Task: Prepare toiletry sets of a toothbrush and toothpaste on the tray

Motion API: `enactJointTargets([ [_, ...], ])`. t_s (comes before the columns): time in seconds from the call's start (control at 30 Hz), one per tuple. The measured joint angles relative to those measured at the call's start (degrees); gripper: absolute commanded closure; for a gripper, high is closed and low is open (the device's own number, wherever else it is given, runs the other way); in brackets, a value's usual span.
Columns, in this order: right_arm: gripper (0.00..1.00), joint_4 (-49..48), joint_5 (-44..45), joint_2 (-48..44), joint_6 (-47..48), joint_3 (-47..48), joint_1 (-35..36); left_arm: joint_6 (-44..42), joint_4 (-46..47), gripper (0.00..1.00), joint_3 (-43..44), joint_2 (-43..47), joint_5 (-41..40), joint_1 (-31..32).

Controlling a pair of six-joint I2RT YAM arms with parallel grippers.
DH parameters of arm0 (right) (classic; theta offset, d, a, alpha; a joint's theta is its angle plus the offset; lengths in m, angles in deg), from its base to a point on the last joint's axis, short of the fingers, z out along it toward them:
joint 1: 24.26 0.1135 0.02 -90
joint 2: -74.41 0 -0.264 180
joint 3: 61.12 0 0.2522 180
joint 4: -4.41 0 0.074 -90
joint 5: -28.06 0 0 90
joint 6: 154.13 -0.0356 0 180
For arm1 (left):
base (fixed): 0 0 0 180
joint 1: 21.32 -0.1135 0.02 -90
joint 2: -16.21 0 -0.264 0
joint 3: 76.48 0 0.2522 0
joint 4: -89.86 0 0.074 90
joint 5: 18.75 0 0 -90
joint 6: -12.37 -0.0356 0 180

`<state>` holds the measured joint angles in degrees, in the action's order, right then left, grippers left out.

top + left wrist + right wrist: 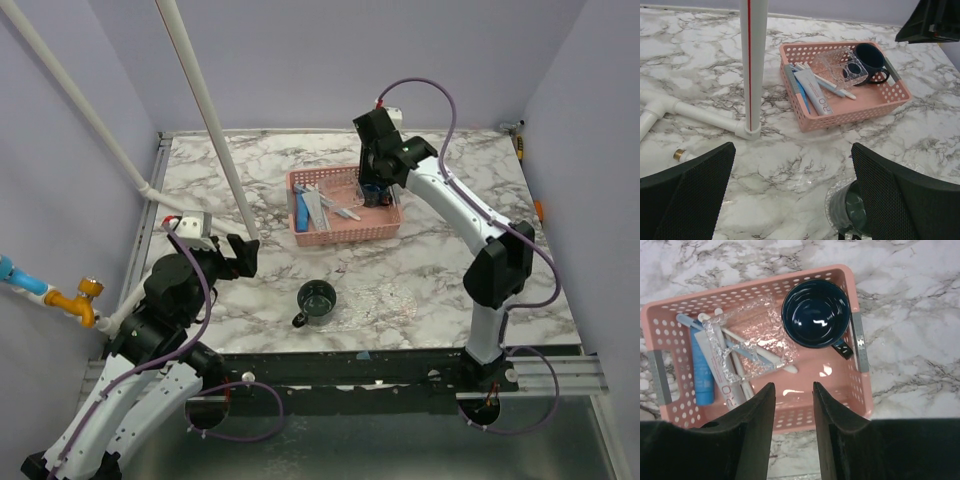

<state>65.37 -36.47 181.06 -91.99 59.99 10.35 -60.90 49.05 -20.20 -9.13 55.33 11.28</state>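
A pink basket (345, 232) (850, 117) (815, 410) sits mid-table. It holds a white toothpaste tube (817, 95) (720, 377), a blue tube (702, 377), toothbrushes (835, 87) (765, 356), a navy mug (869, 57) (815, 310) and a clear tray (840, 67) (747, 322) lying over the brushes. Another clear tray (385, 300) (831, 192) lies on the table in front, with a dark green mug (317, 300) (850, 210) at its left end. My right gripper (372, 190) (794, 385) hangs over the basket's near right part, jaws partly apart and empty. My left gripper (245, 255) (792, 147) is wide open and empty, left of the green mug.
White plastic pipes (205, 110) (751, 65) slant up from a foot on the table just left of the basket. More pipe with a brass and blue fitting (75, 298) runs along the left edge. Lilac walls close the table's back and sides.
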Motion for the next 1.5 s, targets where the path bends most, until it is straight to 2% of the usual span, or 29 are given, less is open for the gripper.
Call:
enactJointTargets([
  [0.27,0.62,-0.35,-4.04,11.98,-0.42,8.74,-3.21,-0.48,0.5,0.01,0.0,-0.02,1.68,0.0],
  [0.57,0.62,-0.2,-5.66,18.38,-2.64,16.15,-5.64,-0.55,0.83,0.01,0.0,-0.02,3.13,0.0],
  [1.03,0.61,-0.22,-7.17,25.64,-6.99,18.21,-7.8,-0.57,0.9,0.01,0.0,0.26,3.93,0.0],
  [1.5,0.61,-0.9,-8.44,29.11,-9.2,20.96,-8.72,-0.74,1.07,0.01,0.0,0.55,3.93,0.0],
])
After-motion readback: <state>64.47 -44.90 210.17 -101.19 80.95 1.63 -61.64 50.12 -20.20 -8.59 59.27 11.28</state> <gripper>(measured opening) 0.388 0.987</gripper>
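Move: The dark blue mug, in the right rear part of the pink basket, has its middle about 11 cm ahead of the right hand, 3 cm to its right and 17 cm below. The clear plastic box lies some 9 cm left of that mug and 2 cm nearer. The white toothpaste tube is about 15 cm left of the mug and 7 cm nearer. From the left hand the mug is some 31 cm ahead, 31 cm right and 22 cm below. The blue mug's left rim is what the right hand comes down on: it reaches forward and sinks together, then goes mostly downward, ending some 11 cm farther out and 12 cm lower. On the way the fingers tip about 10 degrees more steeply down and swing slightly clockwise, staying partly open and reaching about rim height astride the left side; touch can't be made out. ##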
